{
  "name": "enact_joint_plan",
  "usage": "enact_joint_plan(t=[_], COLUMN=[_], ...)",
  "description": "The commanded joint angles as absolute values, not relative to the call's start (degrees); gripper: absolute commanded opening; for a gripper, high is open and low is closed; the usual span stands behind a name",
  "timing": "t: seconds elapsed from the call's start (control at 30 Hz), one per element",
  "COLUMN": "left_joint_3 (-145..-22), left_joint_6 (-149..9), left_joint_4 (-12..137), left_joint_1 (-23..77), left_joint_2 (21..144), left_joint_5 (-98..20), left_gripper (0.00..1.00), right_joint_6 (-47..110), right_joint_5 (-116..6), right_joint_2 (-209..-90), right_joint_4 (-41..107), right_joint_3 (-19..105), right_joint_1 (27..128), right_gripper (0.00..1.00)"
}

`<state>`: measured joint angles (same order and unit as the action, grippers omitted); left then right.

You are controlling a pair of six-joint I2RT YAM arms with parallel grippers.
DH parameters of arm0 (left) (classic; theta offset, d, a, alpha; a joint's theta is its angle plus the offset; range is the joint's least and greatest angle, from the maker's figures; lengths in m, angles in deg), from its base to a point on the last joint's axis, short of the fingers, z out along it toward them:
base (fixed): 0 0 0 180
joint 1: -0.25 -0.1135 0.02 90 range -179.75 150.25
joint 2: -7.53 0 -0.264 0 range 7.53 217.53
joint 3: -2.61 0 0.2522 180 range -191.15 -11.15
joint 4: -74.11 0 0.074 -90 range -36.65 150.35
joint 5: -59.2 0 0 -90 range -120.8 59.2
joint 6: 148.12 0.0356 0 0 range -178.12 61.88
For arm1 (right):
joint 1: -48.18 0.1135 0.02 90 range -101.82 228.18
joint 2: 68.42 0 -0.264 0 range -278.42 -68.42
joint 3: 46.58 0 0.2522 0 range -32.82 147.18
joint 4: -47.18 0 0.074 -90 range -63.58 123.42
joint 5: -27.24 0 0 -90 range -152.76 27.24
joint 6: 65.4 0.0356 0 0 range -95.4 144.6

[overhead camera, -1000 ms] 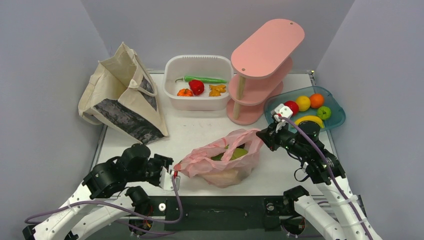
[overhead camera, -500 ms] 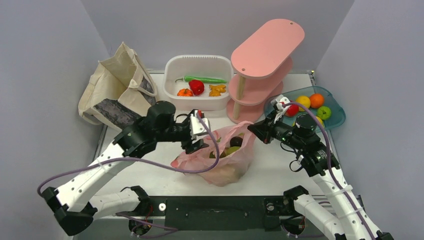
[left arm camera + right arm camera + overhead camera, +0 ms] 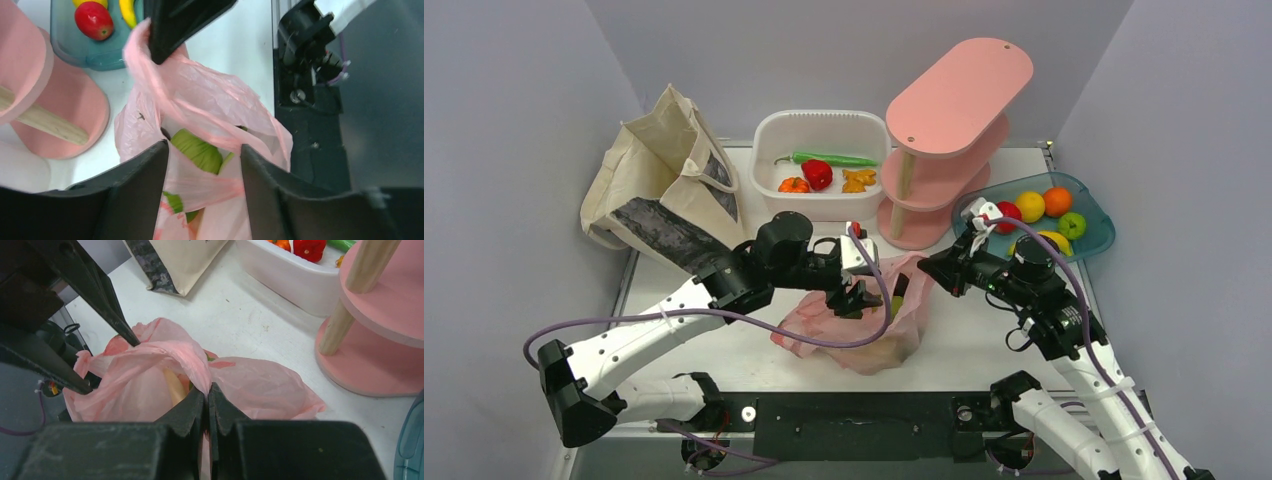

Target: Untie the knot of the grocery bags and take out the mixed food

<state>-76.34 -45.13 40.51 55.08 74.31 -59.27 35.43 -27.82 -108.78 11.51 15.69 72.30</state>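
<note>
The pink plastic bag (image 3: 849,335) lies mid-table with its mouth pulled open. My right gripper (image 3: 206,387) is shut on the bag's pink handle (image 3: 170,352) at its right side, holding it up. My left gripper (image 3: 204,146) hovers open over the mouth, its fingers (image 3: 135,190) straddling loose pink film. A round green vegetable (image 3: 197,150) shows inside, between the jaws. From above, the left gripper (image 3: 861,298) sits over the bag's middle and the right gripper (image 3: 927,270) at its right edge. The beige canvas tote (image 3: 664,190) stands at the back left. The rest of the food in the bag is mostly hidden.
A white tub (image 3: 769,195) holding peppers stands behind the bag. A pink tiered shelf (image 3: 944,130) is at the back right, and beside it a teal tray (image 3: 1099,240) of fruit. The black table edge (image 3: 864,425) lies just in front of the bag.
My left arm swung from the bag's near-left side up and over its mouth, its jaws as wide as before. The right gripper kept its hold on the handle and drew it slightly left.
</note>
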Motion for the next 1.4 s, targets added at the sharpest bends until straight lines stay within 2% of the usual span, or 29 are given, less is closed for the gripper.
enact_joint_plan(t=[0.0,0.07,0.2,0.27,0.33,0.43,0.67,0.93,1.07,1.1,1.13,1.17,1.2,1.23,1.27,1.3,1.37], left_joint_3=[-78.76,-79.22,-77.63,-75.04,-72.46,-69.07,-67.4,-58.3,-56.86,-57.12,-57.65,-58.11,-58.4,-59.17,-59.64,-60.76,-62.36], left_joint_6=[-50.51,-51.12,-42.17,-33.72,-18.87,-9.4,-11.68,-9.75,-9.23,-9.37,-9.48,-9.66,-9.94,-10.74,-11.49,-13.09,-14.68], left_joint_4=[47.91,46.99,40.58,36.74,30.94,26.48,36.17,61.56,70.46,70.76,71.08,71.34,72.48,73.05,74.18,74.56,74.14], left_joint_1=[54.08,53.97,53.73,53.04,52.81,54.45,56.83,64.37,65.45,65.46,65.42,65.34,65.23,64.92,64.71,64.2,63.01], left_joint_2=[74.19,73.95,70.71,67.48,64.9,64.2,69.45,69.42,68.52,68.48,68.38,68.41,68.48,68.5,68.74,68.98,69.58], left_joint_5=[-62.02,-66.15,-67.21,-66.2,-66.54,-64.88,-59.39,-42.19,-39.68,-39.59,-39.59,-39.59,-39.48,-39.32,-39.19,-39.07,-39.75], left_gripper=[0.45,0.42,0.55,0.57,0.6,0.62,0.63,0.63,0.63,0.61,0.53,0.42,0.36,0.21,0.15,0.04,0.0], right_joint_6=[30.2,28.83,27.56,27.26,27.2,26.94,26.54,27.29,26.22,25.77,25.62,25.23,25.13,25.06,24.3,23.83,23.1], right_joint_5=[-27.59,-27.71,-27.87,-27.87,-27.56,-26.67,-24.88,-24.19,-24.31,-24.3,-24.2,-24.07,-24.04,-24.06,-24.12,-24.34,-24.57], right_joint_2=[-107.0,-106.72,-106.56,-106.22,-106.06,-106.58,-107.42,-107.5,-107.66,-107.69,-107.7,-107.68,-107.7,-107.7,-107.73,-107.76,-107.63], right_joint_4=[9.74,9.31,8.27,8.11,8.05,8.02,8.07,9.32,8.82,8.4,8.03,7.8,7.46,7.3,6.89,6.75,6.51], right_joint_3=[16.49,16.12,16.78,16.93,16.91,16.95,16.97,14.87,14.96,15.02,15.07,15.08,15.01,15.0,15.0,14.95,14.9], right_joint_1=[72.69,72.71,72.67,72.7,72.71,72.71,72.71,72.86,72.88,72.9,72.89,72.86,72.87,72.84,72.81,72.8,72.75], right_gripper=[0.0,0.0,0.0,0.0,0.0,0.0,0.0,0.0,0.0,0.0,0.0,0.0,0.0,0.0,0.0,0.0,0.0])
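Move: The stretch of the bag's rim that the open left fingers are after runs just by their tips, about 2 cm ahead, 2 cm to the right and 2 cm below that hand. The bag corner pinched by the right gripper is roughly 6 cm ahead and 9 cm right at the same height; the green vegetable in the bag sits some 6 cm right, level fore and aft, about 12 cm down. From the right hand, the rim stretch is about 7 cm left, 4 cm back and 2 cm below. After a brief narrowing that doesn't shut, the left fingers reopen wide and the hand swings left and a little back, about 5 cm, dips to some 7.5 cm below its start, then comes back to the right and forward and climbs about 6 cm to the rim, rolling some 45 degrees about its own pointing line so its top leans back towards the base, and its fingers shut on the bag's rim near the right gripper. The right hand keeps its pinch on the bag corner throughout and eases about 2 cm down and slightly back. ##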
